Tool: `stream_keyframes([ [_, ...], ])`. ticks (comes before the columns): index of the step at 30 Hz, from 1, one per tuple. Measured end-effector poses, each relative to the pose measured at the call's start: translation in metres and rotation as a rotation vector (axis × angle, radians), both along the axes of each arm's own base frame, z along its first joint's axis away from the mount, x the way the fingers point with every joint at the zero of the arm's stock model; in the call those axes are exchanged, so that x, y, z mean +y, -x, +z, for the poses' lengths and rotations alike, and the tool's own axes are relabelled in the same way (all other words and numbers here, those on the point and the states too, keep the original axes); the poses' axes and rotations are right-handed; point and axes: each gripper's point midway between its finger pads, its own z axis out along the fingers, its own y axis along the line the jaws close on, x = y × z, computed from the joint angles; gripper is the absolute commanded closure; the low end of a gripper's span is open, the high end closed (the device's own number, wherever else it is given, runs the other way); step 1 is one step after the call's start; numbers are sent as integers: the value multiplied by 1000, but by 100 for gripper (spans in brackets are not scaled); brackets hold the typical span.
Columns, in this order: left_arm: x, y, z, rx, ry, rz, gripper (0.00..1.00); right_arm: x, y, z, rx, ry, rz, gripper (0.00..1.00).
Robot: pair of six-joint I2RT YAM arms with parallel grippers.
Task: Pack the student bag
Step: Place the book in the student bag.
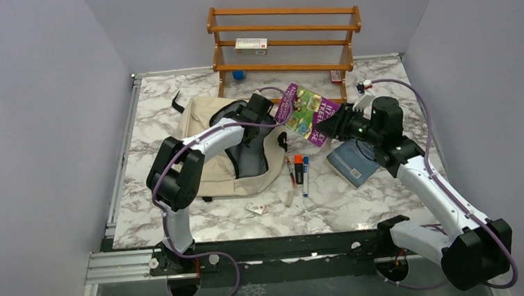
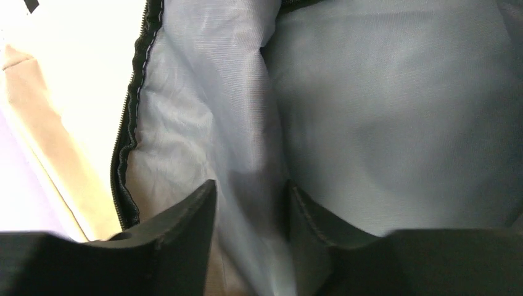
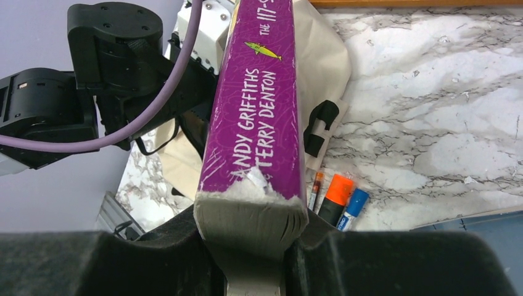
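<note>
The student bag (image 1: 205, 120), cream with a dark open mouth, lies left of centre on the marble table. My left gripper (image 1: 260, 108) reaches into that mouth. In the left wrist view its jaws (image 2: 251, 191) stand partly apart with a fold of the bag's grey lining (image 2: 370, 111) between them; whether they pinch the fold is unclear. A black zipper (image 2: 126, 154) runs along the opening's left edge. My right gripper (image 1: 329, 126) is shut on the bottom end of a purple book (image 1: 305, 111), held above the table beside the bag, spine (image 3: 259, 111) up between the fingers (image 3: 253, 216).
An orange marker (image 1: 299, 168), a blue pen (image 1: 306, 174) and a thin red pen (image 1: 291, 172) lie right of the bag. A blue-grey notebook (image 1: 353, 161) rests under the right arm. A small white item (image 1: 255, 208) lies near the front. A wooden shelf (image 1: 285, 38) stands at the back.
</note>
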Motion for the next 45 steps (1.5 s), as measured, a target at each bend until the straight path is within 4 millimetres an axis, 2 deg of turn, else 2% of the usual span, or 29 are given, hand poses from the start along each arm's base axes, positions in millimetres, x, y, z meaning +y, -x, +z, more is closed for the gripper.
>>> stream_keyframes([
  [7,0,0,-1,3,-15,-10,85,-6,3,-5,11,-1,-43,99],
  [12,-1,0,5,-2,-9,-11,100,-4,3,-5,29,-23,-40,99],
  [16,-2,0,18,-24,11,-14,100,7,3,-1,53,-84,1,100],
  [25,-2,-6,83,-175,148,-15,100,34,-1,-18,225,-176,120,99],
  [28,-3,-6,96,-202,191,-26,100,42,-6,-16,260,-208,153,100],
  [33,-11,0,93,-186,247,-46,100,56,-17,-8,281,-245,194,100],
  [36,-13,2,91,-177,269,-48,100,64,-23,-11,296,-244,206,100],
  [41,-15,3,93,-182,293,-37,100,84,-30,-28,351,-226,239,99],
  [42,-15,3,94,-183,299,-33,100,90,-34,-38,376,-218,245,99],
  [45,-16,4,95,-180,311,-22,100,100,-33,-48,399,-205,266,99],
])
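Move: A fold of the bag's grey lining lies right between the left fingertips, barely 1 cm below the hand point; the green-and-purple book hangs some 17 cm to that hand's right, 5 cm nearer the base and 14 cm higher. From the right hand, which already holds that book (its middle 4 cm ahead and 5 cm left), the bag's opening is about 20 cm left, 7 cm ahead and 17 cm below. From the right hand too, the markers lie 6 cm left, 2 cm back and 23 cm below; the blue book is 14 cm right, 3 cm ahead and as low. The left fingers close fully from half open, pinching the lining fold, then lift it about 9 cm nearly straight up to hold the bag's mouth open, the wrist rolling and tipping slightly upward. The right hand, keeping its grip on the book's spine end, hardly stirs until the left starts lifting, then carries the book some 10 cm left, with about 5 cm down and a little forward, into the opening beside the raised lining, turning counter-clockwise and tipping its fingers down about 20 degrees. ##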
